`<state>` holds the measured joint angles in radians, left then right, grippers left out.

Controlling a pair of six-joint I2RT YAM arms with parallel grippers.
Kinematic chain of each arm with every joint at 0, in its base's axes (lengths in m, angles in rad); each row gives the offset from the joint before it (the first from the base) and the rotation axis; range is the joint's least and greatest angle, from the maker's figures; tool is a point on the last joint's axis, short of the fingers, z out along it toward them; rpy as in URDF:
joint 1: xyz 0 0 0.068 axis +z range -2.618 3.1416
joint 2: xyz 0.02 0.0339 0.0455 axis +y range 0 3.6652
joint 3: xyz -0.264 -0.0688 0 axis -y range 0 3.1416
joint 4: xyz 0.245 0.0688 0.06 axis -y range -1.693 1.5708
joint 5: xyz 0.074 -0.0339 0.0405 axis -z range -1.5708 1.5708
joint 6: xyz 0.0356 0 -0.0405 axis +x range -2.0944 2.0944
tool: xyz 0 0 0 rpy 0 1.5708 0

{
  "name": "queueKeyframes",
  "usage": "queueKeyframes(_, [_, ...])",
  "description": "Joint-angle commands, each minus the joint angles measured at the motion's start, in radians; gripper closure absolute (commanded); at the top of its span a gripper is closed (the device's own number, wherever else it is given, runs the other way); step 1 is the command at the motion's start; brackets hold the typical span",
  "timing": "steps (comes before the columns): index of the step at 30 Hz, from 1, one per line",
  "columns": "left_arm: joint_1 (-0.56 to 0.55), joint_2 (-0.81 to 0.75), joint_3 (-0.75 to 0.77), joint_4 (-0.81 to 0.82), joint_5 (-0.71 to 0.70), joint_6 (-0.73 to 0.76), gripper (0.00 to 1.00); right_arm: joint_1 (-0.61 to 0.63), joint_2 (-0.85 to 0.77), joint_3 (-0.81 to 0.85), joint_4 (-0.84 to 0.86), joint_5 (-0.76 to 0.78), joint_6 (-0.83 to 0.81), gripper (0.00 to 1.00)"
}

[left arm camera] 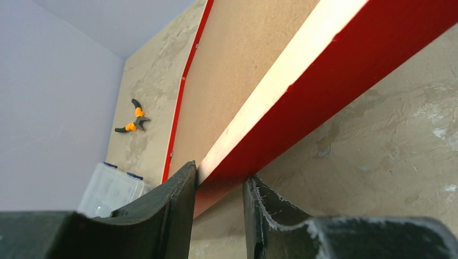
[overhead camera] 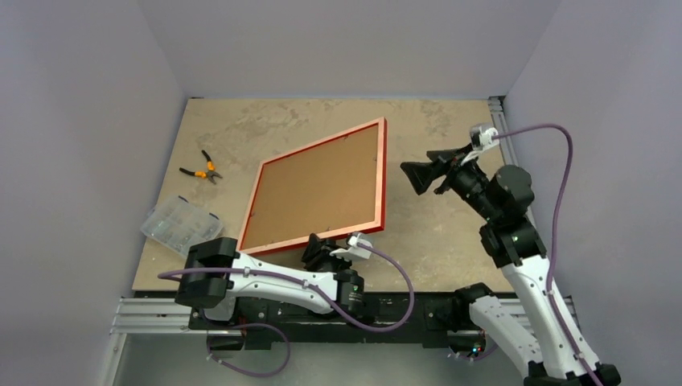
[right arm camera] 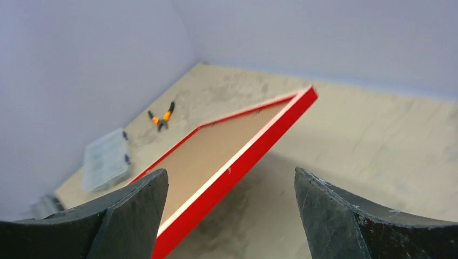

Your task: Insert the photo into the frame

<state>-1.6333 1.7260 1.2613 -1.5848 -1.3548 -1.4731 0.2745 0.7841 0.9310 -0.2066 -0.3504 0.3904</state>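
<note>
The frame (overhead camera: 380, 173) hangs tilted above the table, its pale back facing up and its red edge outward. A brown backing board (overhead camera: 318, 193) fills it. My left gripper (overhead camera: 319, 246) is shut on the frame's near edge. In the left wrist view the red edge (left arm camera: 324, 75) runs between the two fingers of that gripper (left arm camera: 220, 181). My right gripper (overhead camera: 414, 177) hovers open to the right of the frame, touching nothing. In the right wrist view the frame (right arm camera: 254, 148) lies ahead of the wide-apart jaws of the right gripper (right arm camera: 231, 178). The photo is out of view.
Orange-handled pliers (overhead camera: 203, 169) lie at the left of the table. A clear plastic parts box (overhead camera: 178, 225) sits near the front left corner. Walls close in the table on the left, back and right.
</note>
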Motion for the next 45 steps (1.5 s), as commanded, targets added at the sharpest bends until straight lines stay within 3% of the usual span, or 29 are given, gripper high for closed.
queueKeyframes(1, [-0.023,-0.089,0.004,-0.207,-0.022,-0.035,0.71,0.0,-0.095,-0.169,0.528,-0.06,-0.291,0.16])
queueKeyframes(4, [-0.039,-0.106,0.004,-0.207,-0.006,-0.024,0.71,-0.001,-0.093,-0.213,0.57,-0.225,-0.493,0.16])
queueKeyframes(6, [-0.051,-0.117,0.003,-0.205,0.006,-0.02,0.71,0.001,-0.089,-0.21,0.449,-0.432,-0.781,0.16])
queueKeyframes(10, [-0.071,-0.15,-0.015,-0.126,0.039,0.06,0.71,0.01,-0.095,-0.207,0.231,-0.608,-1.139,0.15])
queueKeyframes(15, [-0.076,-0.238,-0.074,0.087,0.101,0.28,0.72,0.032,-0.159,-0.179,-0.074,-0.59,-1.501,0.14])
queueKeyframes(20, [-0.076,-0.333,-0.138,0.3,0.168,0.49,0.73,0.081,-0.203,-0.149,-0.31,-0.615,-1.712,0.17])
queueKeyframes(28, [-0.076,-0.315,-0.097,0.299,0.171,0.532,0.74,0.104,-0.241,-0.208,-0.254,-0.821,-1.675,0.24])
queueKeyframes(38, [-0.076,-0.334,-0.063,0.341,0.196,0.593,0.74,0.253,-0.095,-0.192,-0.269,-0.716,-1.767,0.28])
queueKeyframes(43, [-0.077,-0.35,-0.063,0.351,0.21,0.603,0.74,0.443,-0.041,-0.225,-0.143,-0.569,-1.694,0.36])
queueKeyframes(45, [-0.077,-0.355,-0.063,0.348,0.21,0.6,0.74,0.505,-0.02,-0.234,-0.098,-0.506,-1.674,0.44])
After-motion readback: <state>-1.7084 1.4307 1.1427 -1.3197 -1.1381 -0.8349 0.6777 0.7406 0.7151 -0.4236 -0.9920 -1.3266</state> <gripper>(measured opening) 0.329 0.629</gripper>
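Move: Back and to the left of the open right hand lies its target, the frame's near right corner: some 10 cm back, 9 cm left and 9 cm below. The frame's far right corner is about 16 cm ahead, 7 cm left and 6 cm lower; the brown panel's middle lies level ahead, 25 cm left and 15 cm lower. The left hand already grips the near rail, with that near right corner about 17 cm to its right, 3 cm ahead and 5 cm higher. Swinging its wrist through some 100 degrees, the right hand turns its fingers from forward-left to point left, rises briefly, then goes back about 15 cm, down and left to the near right corner, partly closing around it; contact can't be seen. The left hand keeps its grip on the near rail, drawing back and left a few centimetres while turning clockwise, tipping down and lowering its right side. ##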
